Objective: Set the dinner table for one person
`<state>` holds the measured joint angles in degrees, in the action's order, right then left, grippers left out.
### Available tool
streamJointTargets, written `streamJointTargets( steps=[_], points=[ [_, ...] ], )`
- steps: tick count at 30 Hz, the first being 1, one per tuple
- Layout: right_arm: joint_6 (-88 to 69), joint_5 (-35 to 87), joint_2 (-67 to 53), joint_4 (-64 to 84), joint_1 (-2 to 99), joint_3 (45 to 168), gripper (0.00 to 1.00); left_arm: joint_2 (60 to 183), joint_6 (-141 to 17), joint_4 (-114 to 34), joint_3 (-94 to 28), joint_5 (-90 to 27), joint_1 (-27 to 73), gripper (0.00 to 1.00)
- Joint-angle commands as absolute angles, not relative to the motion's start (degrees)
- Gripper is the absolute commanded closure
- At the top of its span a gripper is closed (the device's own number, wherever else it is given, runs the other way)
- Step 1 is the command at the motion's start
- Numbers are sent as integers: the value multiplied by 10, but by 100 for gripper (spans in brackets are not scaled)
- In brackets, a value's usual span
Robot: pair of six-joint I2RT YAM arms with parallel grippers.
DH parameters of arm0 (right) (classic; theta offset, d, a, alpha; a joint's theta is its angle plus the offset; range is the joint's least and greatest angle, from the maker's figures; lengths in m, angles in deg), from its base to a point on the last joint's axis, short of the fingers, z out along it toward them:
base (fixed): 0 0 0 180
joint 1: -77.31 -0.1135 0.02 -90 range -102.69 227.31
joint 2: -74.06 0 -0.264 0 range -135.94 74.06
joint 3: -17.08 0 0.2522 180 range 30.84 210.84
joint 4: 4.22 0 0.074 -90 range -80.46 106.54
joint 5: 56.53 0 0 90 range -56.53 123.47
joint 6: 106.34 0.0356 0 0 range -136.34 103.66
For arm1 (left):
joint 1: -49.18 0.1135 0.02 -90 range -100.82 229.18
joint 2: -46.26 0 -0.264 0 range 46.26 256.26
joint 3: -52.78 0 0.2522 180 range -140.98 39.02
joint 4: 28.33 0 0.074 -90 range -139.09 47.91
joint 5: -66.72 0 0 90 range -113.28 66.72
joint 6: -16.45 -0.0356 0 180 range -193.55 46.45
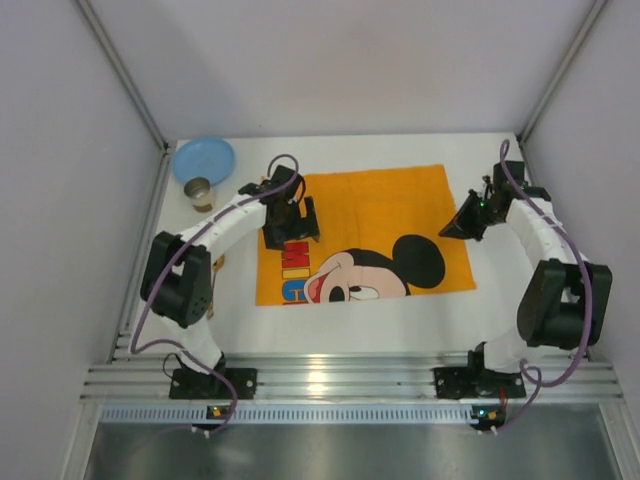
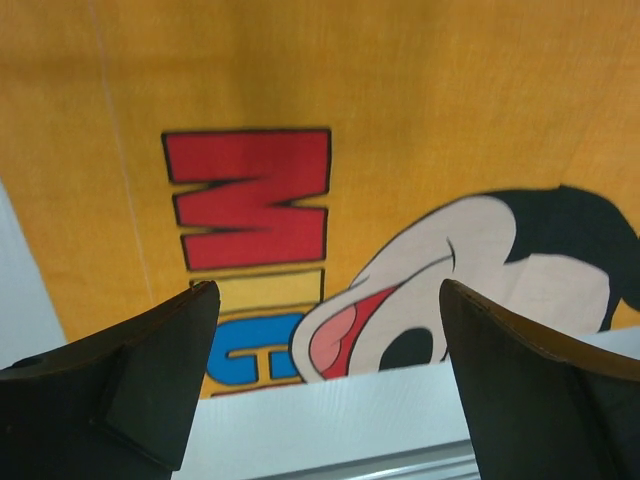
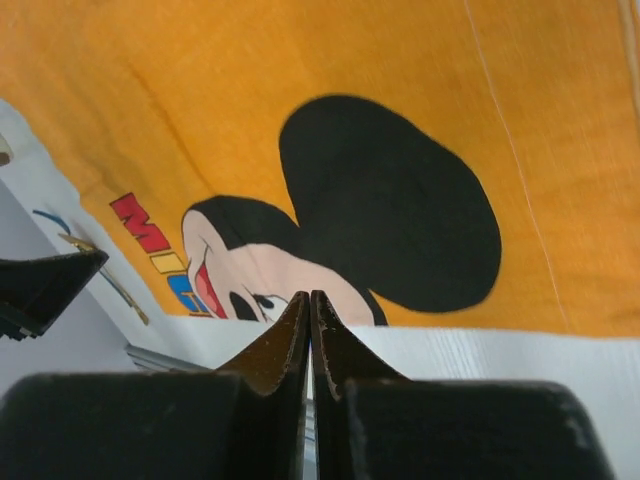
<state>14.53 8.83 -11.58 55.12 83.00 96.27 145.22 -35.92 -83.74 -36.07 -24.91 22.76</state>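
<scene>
The dinner table (image 1: 400,320) is a white tabletop, and an orange Mickey Mouse cloth (image 1: 380,210) lies spread flat in its middle. My left gripper (image 1: 292,235) hovers over the cloth's left part, above the red and blue lettering (image 2: 250,200). It is open, its fingers (image 2: 170,370) wide apart with nothing between them. My right gripper (image 1: 447,231) hangs at the cloth's right edge, pointing toward Mickey's black ear (image 3: 390,200). It is shut, fingertips pressed together and empty. In the wrist views, the left gripper (image 2: 328,290) and right gripper (image 3: 310,296) both look down at the cloth (image 3: 300,60).
A blue plate (image 1: 203,158) sits at the table's far left corner, with a small metal cup (image 1: 200,192) just in front of it. Thin gold-coloured pieces (image 3: 110,285) lie on the table left of the cloth. A ribbed aluminium rail (image 1: 350,380) runs along the near edge.
</scene>
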Motion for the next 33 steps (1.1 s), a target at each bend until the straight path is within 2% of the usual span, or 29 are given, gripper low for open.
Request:
streamJointTargets(
  steps=[1, 6, 12, 22, 29, 32, 33],
  points=[
    [136, 53, -191, 490, 812, 1023, 100, 1523, -391, -805, -446, -259, 241, 4],
    [151, 9, -302, 450, 812, 1012, 100, 1631, -402, -807, -514, -279, 261, 5],
    [152, -8, -380, 412, 796, 962, 100, 1662, -412, -809, -522, -284, 290, 5],
    [142, 13, -369, 403, 777, 909, 100, 1644, -427, -797, -450, -274, 342, 6],
    [125, 15, -323, 430, 777, 930, 100, 1561, -413, -816, -453, -258, 340, 7],
    [108, 26, -296, 452, 777, 941, 75, 1516, -415, -830, -463, -237, 336, 6],
    [103, 28, -289, 457, 777, 943, 56, 1504, -417, -846, -468, -229, 334, 6]
  ],
)
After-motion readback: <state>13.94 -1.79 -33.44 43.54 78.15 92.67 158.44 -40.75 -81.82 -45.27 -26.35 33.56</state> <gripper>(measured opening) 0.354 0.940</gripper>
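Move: The tablecloth lies flat under both hands. Its middle is about 17 cm right, 3 cm ahead and 8 cm below the left hand, whose nearest print, the red M, is almost underneath, 3 cm back and 1 cm right. The gold spoon lies some 18 cm left and 9 cm back of it. From the right hand the cloth's middle is about 22 cm left, 4 cm ahead and 12 cm below; the black ear is 8 cm left, 2 cm back. Both hands come down onto the tablecloth and push it to the left: the right with shut fingertips by the black ear, after a short reach forward and an 11 cm drop that draws back, the left with wide-open fingers beyond the red M, after going 9 cm forward and down. Each slides several centimetres left, then starts to rise, the right wrist tilted over and its fingers beginning to part. ##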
